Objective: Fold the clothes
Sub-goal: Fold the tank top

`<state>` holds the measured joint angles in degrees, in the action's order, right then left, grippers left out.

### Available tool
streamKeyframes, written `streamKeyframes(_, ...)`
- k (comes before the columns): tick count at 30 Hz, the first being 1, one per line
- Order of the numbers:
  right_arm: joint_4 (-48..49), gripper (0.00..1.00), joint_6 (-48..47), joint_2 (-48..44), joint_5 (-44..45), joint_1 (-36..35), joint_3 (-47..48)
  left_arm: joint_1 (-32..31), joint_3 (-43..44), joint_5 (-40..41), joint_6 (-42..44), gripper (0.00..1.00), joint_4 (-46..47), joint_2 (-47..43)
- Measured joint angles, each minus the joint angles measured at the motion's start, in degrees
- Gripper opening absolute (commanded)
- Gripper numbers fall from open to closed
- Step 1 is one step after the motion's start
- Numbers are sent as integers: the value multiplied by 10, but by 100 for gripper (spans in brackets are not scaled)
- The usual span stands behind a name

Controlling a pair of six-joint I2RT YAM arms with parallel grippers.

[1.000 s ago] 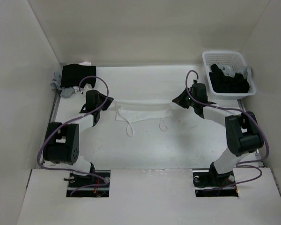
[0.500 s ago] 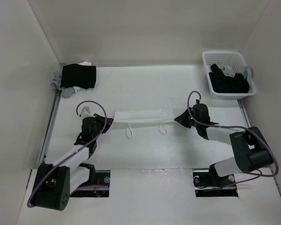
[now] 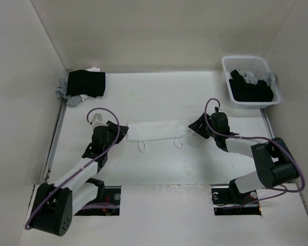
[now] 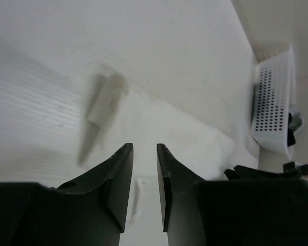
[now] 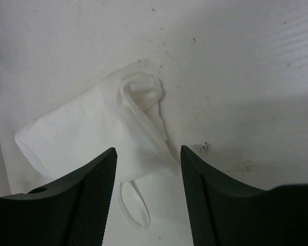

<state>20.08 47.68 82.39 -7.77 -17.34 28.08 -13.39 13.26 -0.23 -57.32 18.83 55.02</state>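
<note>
The clothes [image 3: 156, 130] are one thin white garment, lying flat as a folded band across the middle of the table, with two strap loops [image 3: 142, 146] trailing off its near edge. My left gripper [image 3: 122, 130] sits at the band's left end, jaws a narrow gap apart with nothing between them [image 4: 145, 148]. At the right end, my right gripper [image 3: 194, 126] is open wide over the garment's bunched corner [image 5: 141, 92], holding nothing [image 5: 148, 154]. One strap loop [image 5: 133, 205] lies clear of its fingers.
A black folded stack [image 3: 85, 83] with grey and white pieces sits at the back left corner. A white basket [image 3: 227, 64] at the back right holds black and grey garments. White walls close in the table on three sides.
Both grippers carried the garment's ends toward the near side, then opened and let go. The cloth now lies folded over itself on the table.
</note>
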Motion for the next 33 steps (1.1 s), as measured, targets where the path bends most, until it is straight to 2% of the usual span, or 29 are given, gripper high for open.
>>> streamKeyframes(4,1,60,-10,46,-7,0,35,-88,92,17,7,23,19,85)
streamKeyframes(8,6,52,-8,90,-24,0,61,-128,142,18,13,23,72,198)
streamKeyframes(10,12,44,0,108,-31,0,73,-120,143,18,14,22,90,247)
streamKeyframes(15,44,14,30,145,-49,0,79,-72,121,20,14,22,111,307)
streamKeyframes(19,64,6,53,151,-56,2,66,-40,86,23,14,22,133,308)
streamKeyframes(26,55,5,60,31,-43,12,-13,-21,55,8,14,24,171,293)
streamKeyframes(33,-61,6,22,-167,24,-5,-37,-82,48,7,9,26,150,173)
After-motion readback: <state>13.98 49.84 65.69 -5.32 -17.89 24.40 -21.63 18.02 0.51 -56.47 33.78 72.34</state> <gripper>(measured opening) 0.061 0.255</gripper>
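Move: Lying just ahead of the open right fingers, the right end of the tank top is about 2 cm forward, 3 cm left and 3 cm down; the near strap hangs 5 cm back and 5 cm left of that hand, and the laundry basket stands some 19 cm ahead, 24 cm right. From the left hand the top's left end is roughly 2 cm ahead, 2 cm right and 7 cm down, the dark folded pile 20 cm ahead and 16 cm left. Easing about 3 cm forward, 3 cm left and down onto the tank top's right end, the right hand shuts its fingers on it, then pulls up some 7 cm while drawing back and a little right. The left hand, fingers staying slightly open, swings about 9 cm right and up, dips some 10 cm while coming back left, then rises rightward again. ##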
